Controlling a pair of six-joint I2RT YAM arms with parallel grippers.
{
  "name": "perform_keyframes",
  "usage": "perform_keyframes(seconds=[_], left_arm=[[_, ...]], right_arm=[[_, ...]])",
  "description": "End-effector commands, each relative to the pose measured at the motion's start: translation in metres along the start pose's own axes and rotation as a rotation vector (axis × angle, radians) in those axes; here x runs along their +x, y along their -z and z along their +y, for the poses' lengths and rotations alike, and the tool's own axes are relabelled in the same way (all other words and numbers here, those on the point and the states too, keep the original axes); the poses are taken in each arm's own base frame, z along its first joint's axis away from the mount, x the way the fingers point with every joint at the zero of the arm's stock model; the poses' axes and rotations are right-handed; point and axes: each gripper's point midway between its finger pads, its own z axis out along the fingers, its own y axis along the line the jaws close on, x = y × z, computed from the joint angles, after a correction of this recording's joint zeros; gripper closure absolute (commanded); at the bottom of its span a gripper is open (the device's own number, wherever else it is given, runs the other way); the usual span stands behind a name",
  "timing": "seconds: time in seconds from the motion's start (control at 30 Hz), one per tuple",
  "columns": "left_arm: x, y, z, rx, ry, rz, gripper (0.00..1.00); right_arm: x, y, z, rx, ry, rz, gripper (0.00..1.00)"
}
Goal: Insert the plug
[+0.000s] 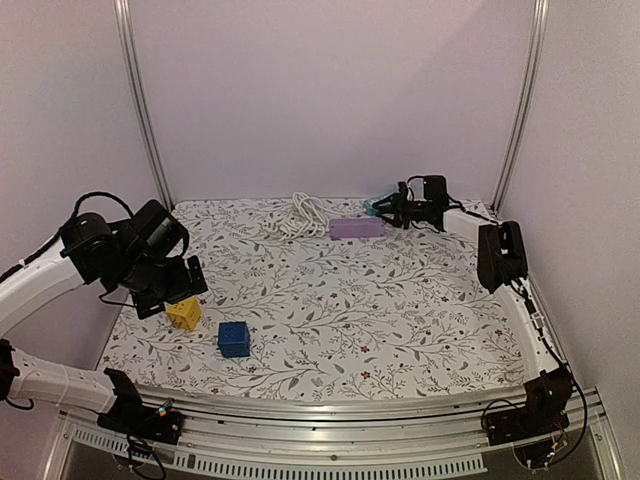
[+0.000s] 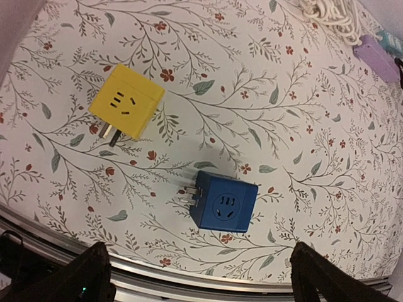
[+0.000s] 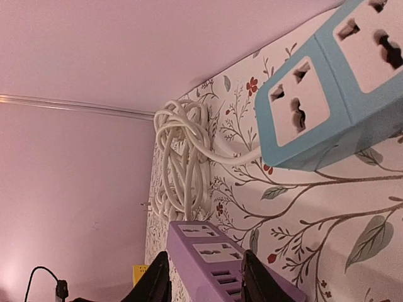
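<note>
Two cube plugs with metal prongs lie on the floral mat: a yellow one (image 1: 184,313) (image 2: 126,106) and a blue one (image 1: 233,339) (image 2: 225,201). My left gripper (image 1: 170,290) (image 2: 201,267) hovers open above them, holding nothing, its fingers (image 2: 88,274) wide apart near the table's front rail. At the back, my right gripper (image 1: 386,218) (image 3: 204,280) is shut on one end of a purple power strip (image 1: 356,228) (image 3: 214,248), one finger on each long side. The strip's sockets face the back wall.
A teal power strip (image 1: 372,207) (image 3: 321,94) lies just beyond the purple one, near the back wall. A coiled white cable (image 1: 305,215) (image 3: 182,163) sits to the left of both strips. Metal frame posts stand at the back corners.
</note>
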Motion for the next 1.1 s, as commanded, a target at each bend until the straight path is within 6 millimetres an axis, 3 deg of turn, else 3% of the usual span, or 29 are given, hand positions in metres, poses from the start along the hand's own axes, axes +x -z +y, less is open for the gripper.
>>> perform_keyframes(seconds=[0.0,0.3,0.5,0.63,0.73,0.83,0.97,1.07], left_arm=[[0.001,0.003,-0.004,0.016,-0.024,0.002,0.00],[0.003,0.003,-0.005,0.024,-0.042,0.011,0.01],[0.001,0.003,-0.006,0.033,-0.062,0.000,0.01],[0.000,0.002,-0.008,0.037,-0.083,-0.006,0.00],[0.000,0.001,-0.009,0.042,-0.098,-0.010,0.01],[0.000,-0.002,-0.008,0.042,-0.113,-0.010,0.00],[0.003,-0.004,-0.005,0.041,-0.131,-0.007,0.01],[0.005,-0.006,-0.002,0.041,-0.139,-0.005,0.00]], right_arm=[[0.042,-0.021,-0.003,-0.051,0.020,0.147,0.63],[0.096,-0.034,-0.002,0.021,0.067,0.284,0.64],[0.129,-0.027,0.045,0.026,0.165,0.346,0.63],[0.157,-0.022,0.058,0.055,0.197,0.398,0.62],[0.171,-0.018,0.068,0.083,0.244,0.409,0.54],[0.176,-0.013,0.078,0.113,0.295,0.403,0.40],[0.175,-0.008,0.088,0.180,0.345,0.375,0.34],[0.172,-0.007,0.081,0.313,0.425,0.331,0.31]])
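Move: The right hand, low and part-closed with its fingers pointing left and a little forward, has the purple strip about 8 cm to its left, some 4 cm back and 4 cm below. The teal strip lies roughly 6 cm ahead, level sideways and 4 cm lower; the white cord coil is about 26 cm left and 3 cm ahead, 5 cm below. For the left hand, the purple strip is some 37 cm ahead, 42 cm right and 16 cm below. The right hand sweeps about 16 cm back and 10 cm left, away from the teal strip, dipping some 3 cm on the way so its part-closed fingers drag the purple strip's right-hand end back towards the robot. Meanwhile it swings roughly 25 degrees counter-clockwise; near the finish it rises about 6 cm from its lowest point, tips the fingers farther down and opens them well wider above the purple strip. ##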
